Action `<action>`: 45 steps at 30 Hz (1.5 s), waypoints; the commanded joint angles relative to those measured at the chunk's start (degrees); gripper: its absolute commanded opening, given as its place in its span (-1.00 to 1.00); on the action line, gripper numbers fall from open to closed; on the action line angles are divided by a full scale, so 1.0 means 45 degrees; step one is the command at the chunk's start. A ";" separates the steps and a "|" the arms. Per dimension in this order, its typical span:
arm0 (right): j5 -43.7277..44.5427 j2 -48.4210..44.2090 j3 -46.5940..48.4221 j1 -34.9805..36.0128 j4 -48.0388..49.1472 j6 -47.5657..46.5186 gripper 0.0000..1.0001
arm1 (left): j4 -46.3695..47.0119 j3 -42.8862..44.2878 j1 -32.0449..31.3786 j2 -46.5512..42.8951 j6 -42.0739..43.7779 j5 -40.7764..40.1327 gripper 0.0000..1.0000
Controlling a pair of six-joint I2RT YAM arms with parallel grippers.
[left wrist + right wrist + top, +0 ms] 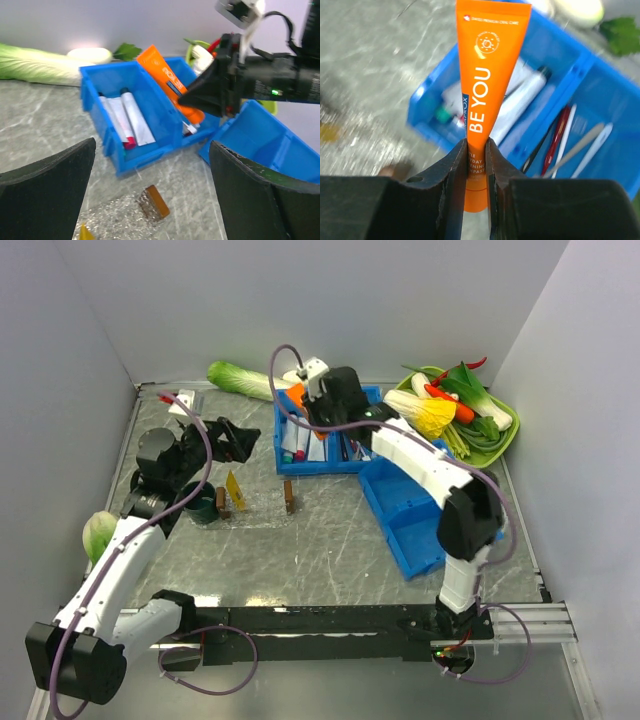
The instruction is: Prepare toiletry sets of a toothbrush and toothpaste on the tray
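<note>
My right gripper (477, 155) is shut on the lower end of an orange toothpaste tube (487, 85), which it holds above a blue bin (432, 102). In the top view the right gripper (318, 405) and the tube (296, 397) hang over that bin (300, 465) at the back. A dark red toothbrush (558, 140) lies in the bin's neighbouring compartment among pale ones. A yellow toothpaste tube (234, 487) rests on the faint clear tray (255, 512). My left gripper (236, 440) stands wide open above the tray, and nothing is between its fingers (50, 180).
Two small brown blocks (289, 496) (221, 501) lie by the tray. White tubes (131, 117) sit in the bin. A second blue bin (405, 515) stands to the right, with a green vegetable dish (500, 445) behind it. A long cabbage (240, 380) lies at the back.
</note>
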 commanded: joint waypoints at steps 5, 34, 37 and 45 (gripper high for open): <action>0.0577 -0.5111 -0.5038 0.1807 0.1378 0.0525 -1.00 | 0.2060 -0.0027 0.0026 0.0531 -0.1509 0.4056 0.99; 0.4056 -0.9862 -0.9284 0.5444 0.1045 0.2224 -1.00 | 0.3393 0.0032 -0.2435 0.3599 -0.3582 0.8245 0.72; 0.4251 -0.9570 -0.9207 0.5679 0.1046 0.2205 -1.00 | 0.3237 0.0109 -0.2435 0.3598 -0.3465 0.8089 0.33; 0.4428 -0.9256 -0.9109 0.5893 0.1163 0.2049 -1.00 | 0.2925 0.0207 -0.2435 0.3813 -0.3406 0.7874 -0.10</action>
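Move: The orange toothpaste, held near its cap by the right fingers, lies about 15 cm to the left hand's right, 7 cm ahead and 6 cm lower. The brown block on the clear tray is some 9 cm right, 14 cm back and 25 cm down from the left hand. From the right hand, the open left gripper is about 17 cm left, 4 cm back and 8 cm higher; the sorted blue box's middle is 17 cm below, 3 cm right. Back towards its base by about 23 cm, the right hand swings the orange toothpaste off from above the blue box, keeping its grip near the cap. The left hand travels right and back, sinking somewhat, some 15 cm across, while swivelling roughly 45 degrees clockwise and tipping down; with the fingers round the toothpaste's tail end, it closes them to about half. ##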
